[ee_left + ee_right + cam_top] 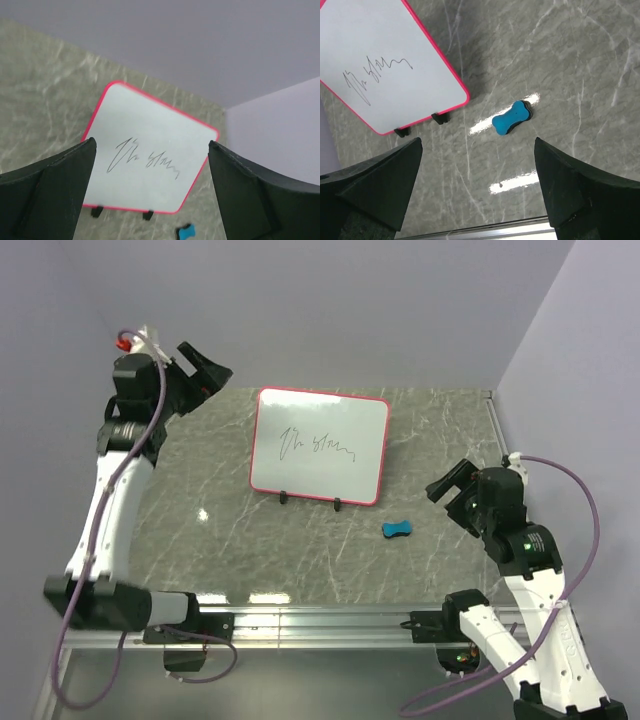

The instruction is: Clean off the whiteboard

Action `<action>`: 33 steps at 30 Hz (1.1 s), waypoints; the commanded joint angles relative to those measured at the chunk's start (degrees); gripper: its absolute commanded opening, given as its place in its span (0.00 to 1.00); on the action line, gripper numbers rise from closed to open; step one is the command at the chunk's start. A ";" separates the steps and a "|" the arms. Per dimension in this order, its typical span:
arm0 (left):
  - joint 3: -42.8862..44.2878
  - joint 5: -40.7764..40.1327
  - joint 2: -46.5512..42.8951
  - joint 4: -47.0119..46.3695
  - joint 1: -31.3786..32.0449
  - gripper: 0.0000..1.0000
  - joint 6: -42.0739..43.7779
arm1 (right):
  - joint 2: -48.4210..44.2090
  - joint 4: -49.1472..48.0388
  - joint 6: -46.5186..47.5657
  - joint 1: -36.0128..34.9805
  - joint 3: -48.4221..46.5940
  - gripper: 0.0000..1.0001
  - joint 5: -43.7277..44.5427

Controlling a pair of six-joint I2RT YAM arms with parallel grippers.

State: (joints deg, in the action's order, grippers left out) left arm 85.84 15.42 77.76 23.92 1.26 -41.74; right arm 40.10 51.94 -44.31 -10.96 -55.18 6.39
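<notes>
The whiteboard [320,445] with a pink-red rim stands propped up at the middle back of the table, black scribble across its centre and two black clip feet on its near edge. It also shows in the left wrist view [150,160] and the right wrist view [385,75]. A small blue bone-shaped eraser [398,530] [511,118] [185,232] lies to the right of the board's near corner. My left gripper [200,370] hangs open high at the back left, away from the board. To the right of the eraser, my right gripper [450,490] is open and empty.
Purple walls close the back and right of the grey marble table [200,530]. A metal rail [320,620] runs along the near edge between the arm bases.
</notes>
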 commanded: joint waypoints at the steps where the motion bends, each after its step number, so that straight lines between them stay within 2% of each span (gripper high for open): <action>1: 0.58 -15.24 -13.32 -6.82 4.10 0.99 5.25 | 1.90 0.17 -3.04 -0.46 -1.69 1.00 0.73; 2: -6.93 -14.20 -15.59 -8.61 3.50 0.99 5.26 | 2.79 0.79 -4.45 -0.46 -1.51 1.00 0.81; 3: -9.53 -13.06 -15.62 -8.37 2.27 0.99 2.91 | 3.75 1.57 -7.25 -0.38 -1.16 1.00 -0.23; 5: -9.39 -5.62 -11.35 -1.38 -2.37 0.99 -2.63 | 7.09 2.02 -9.55 -0.20 -0.81 1.00 -2.69; 6: -7.81 -2.27 -9.57 2.49 -2.31 0.99 -2.39 | 8.14 2.11 -10.69 -0.03 -0.55 0.99 -3.92; 8: -6.48 -4.33 -8.24 6.20 0.05 0.99 -0.38 | 10.61 1.67 -14.38 -0.03 0.15 0.98 -7.78; 9: -7.17 -9.22 -9.02 6.31 0.58 0.99 0.16 | 11.23 1.15 -17.70 -0.03 0.68 0.98 -8.76; 12: -10.95 -13.12 -12.80 6.22 0.68 0.99 0.25 | 12.11 -2.70 -23.60 -0.03 5.41 0.96 -12.36; 15: -12.98 -12.43 -14.21 8.15 0.68 0.99 1.74 | 13.25 -4.04 -28.26 -0.03 8.23 0.94 -13.16; 25: -16.93 -13.40 -17.37 10.35 1.29 0.99 6.05 | 23.34 -9.93 -33.11 -0.38 12.55 0.87 -12.20; 30: -16.94 -14.19 -16.85 10.09 2.87 0.97 6.93 | 28.97 -11.42 -33.12 -1.34 10.18 0.77 -9.48; 31: -16.94 -14.10 -16.50 10.00 3.22 0.97 7.37 | 29.77 -11.77 -33.03 -1.52 9.92 0.71 -9.38; 33: -16.85 -14.28 -16.15 10.00 3.49 0.97 7.55 | 32.66 -12.04 -32.68 -2.48 8.87 0.69 -8.86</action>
State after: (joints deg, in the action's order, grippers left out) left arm 68.99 2.09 61.28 34.22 4.16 -36.05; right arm 70.08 41.95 -76.09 -12.05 -43.24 -5.08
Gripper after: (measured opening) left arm 0.968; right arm 0.701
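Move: The blue eraser lies about 7 cm to the right hand's left, some 3 cm farther out and roughly 21 cm below. The whiteboard's middle is about 18 cm to the left of the eraser and 18 cm farther out, standing a few centimetres higher. From the left hand the eraser lies far to the right, about 38 cm, some 17 cm back and 35 cm below. Down onto the blue eraser: the right hand sinks about 16 cm and drifts some 5 cm left, pitching and rolling so its fingers point steeply down, and narrows them to roughly two thirds while still above the eraser. The open left hand swings back and up, then dips, ending about 8 cm back and 8 cm lower, touching nothing. ##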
